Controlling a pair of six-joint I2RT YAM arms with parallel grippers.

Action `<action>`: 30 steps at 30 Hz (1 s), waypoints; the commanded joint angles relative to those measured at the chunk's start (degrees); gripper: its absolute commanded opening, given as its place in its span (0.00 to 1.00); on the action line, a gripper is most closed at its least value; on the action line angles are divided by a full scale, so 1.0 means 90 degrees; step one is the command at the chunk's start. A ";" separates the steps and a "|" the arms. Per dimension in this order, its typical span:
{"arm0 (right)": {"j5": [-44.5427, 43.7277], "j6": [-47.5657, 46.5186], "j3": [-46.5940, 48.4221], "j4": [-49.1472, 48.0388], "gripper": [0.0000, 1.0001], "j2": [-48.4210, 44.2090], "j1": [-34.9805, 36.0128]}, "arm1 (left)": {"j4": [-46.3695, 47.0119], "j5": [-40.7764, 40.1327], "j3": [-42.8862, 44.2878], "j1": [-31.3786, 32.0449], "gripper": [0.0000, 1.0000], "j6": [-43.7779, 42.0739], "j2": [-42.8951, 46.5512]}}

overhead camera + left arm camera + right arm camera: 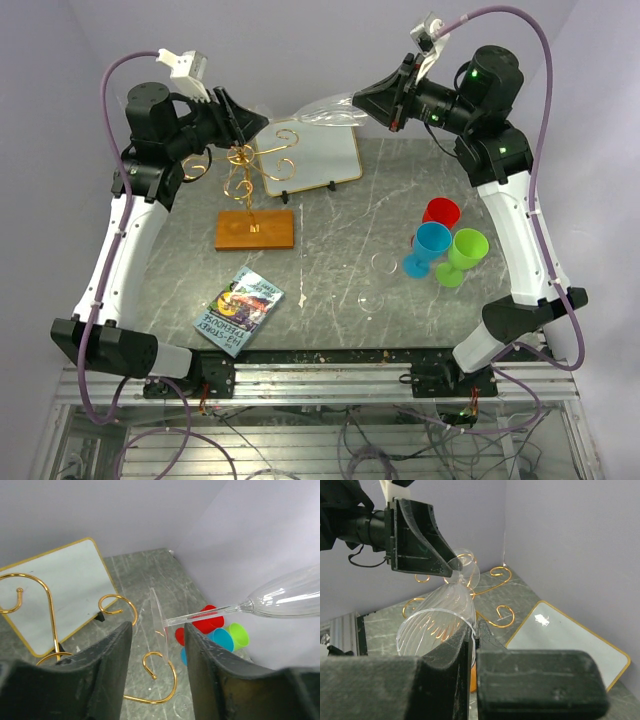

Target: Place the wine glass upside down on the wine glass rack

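Observation:
The clear wine glass (325,110) lies sideways in the air above the back of the table, its foot pointing left. My right gripper (388,98) is shut on the rim of its bowl (440,617), one finger inside and one outside. My left gripper (157,647) is open, and the glass's foot (157,617) stands edge-on between the fingers (102,672) with a gap on each side. The stem (205,614) runs off to the right. The wine glass rack (246,170), gold wire scrolls on an orange-brown wooden base (255,230), stands just below my left gripper (250,122).
A white gold-framed board (312,155) leans behind the rack. Red (441,213), blue (430,247) and green (466,255) cups cluster at the right. One clear glass goblet stands mid-table. A book (238,310) lies near the front left.

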State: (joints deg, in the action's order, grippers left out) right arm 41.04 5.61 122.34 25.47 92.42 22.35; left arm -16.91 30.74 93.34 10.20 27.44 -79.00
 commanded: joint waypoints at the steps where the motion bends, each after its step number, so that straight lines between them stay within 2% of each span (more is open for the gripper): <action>1: 0.0248 0.0089 -0.0038 -0.0262 0.00 0.0022 0.0007 | 0.0426 0.0469 -0.0081 -0.0020 0.54 0.0265 -0.0074; 7: 0.0189 -0.0057 -0.0095 -0.0238 0.00 0.0016 0.0007 | 0.0491 0.0520 -0.0171 -0.0029 0.35 0.0347 -0.0082; 10: 0.0149 -0.0119 -0.0117 -0.0227 0.00 0.0006 0.0007 | 0.0489 0.0510 -0.0185 -0.0031 0.33 0.0366 -0.0072; 15: 0.0121 -0.0180 -0.0146 -0.0207 0.00 0.0007 0.0007 | 0.0537 0.0509 -0.0251 -0.0057 0.38 0.0388 0.0006; 19: 0.0072 -0.0257 -0.0147 -0.0178 0.00 -0.0005 0.0007 | 0.0536 0.0508 -0.0300 -0.0078 0.36 0.0389 0.0047; 25: 0.0040 -0.0329 -0.0147 -0.0158 0.00 0.0012 0.0007 | 0.0517 0.0507 -0.0293 -0.0126 0.27 0.0405 0.0068; 30: 0.0032 -0.0358 -0.0183 -0.0156 0.00 0.0018 0.0007 | 0.0576 0.0590 -0.0300 -0.0137 0.12 0.0446 0.0048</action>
State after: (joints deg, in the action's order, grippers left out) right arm 41.76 3.16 121.05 24.75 92.47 22.37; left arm -14.31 34.24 90.98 9.58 30.70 -79.72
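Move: The foot of the wine glass stands on edge between the left hand's open fingertips, about 1 cm ahead, 1 cm to the right and 1 cm above the hand point. The rack's top lies roughly 2 cm back, 5 cm left and 12 cm below that hand; the whiteboard some 12 cm ahead, 8 cm right and 30 cm lower. From the right hand, which already grips the bowl end, the foot is about 18 cm left, level ahead and 3 cm lower. The glass foot is closed on by the left fingers, which go from a little over half open to nearly shut across its two faces, just beside the stem, pausing briefly midway. Meanwhile the left hand settles only about 1 cm down and slightly to the right, its wrist barely turning. The right hand stays all but still and keeps its pinch on the bowl end. ##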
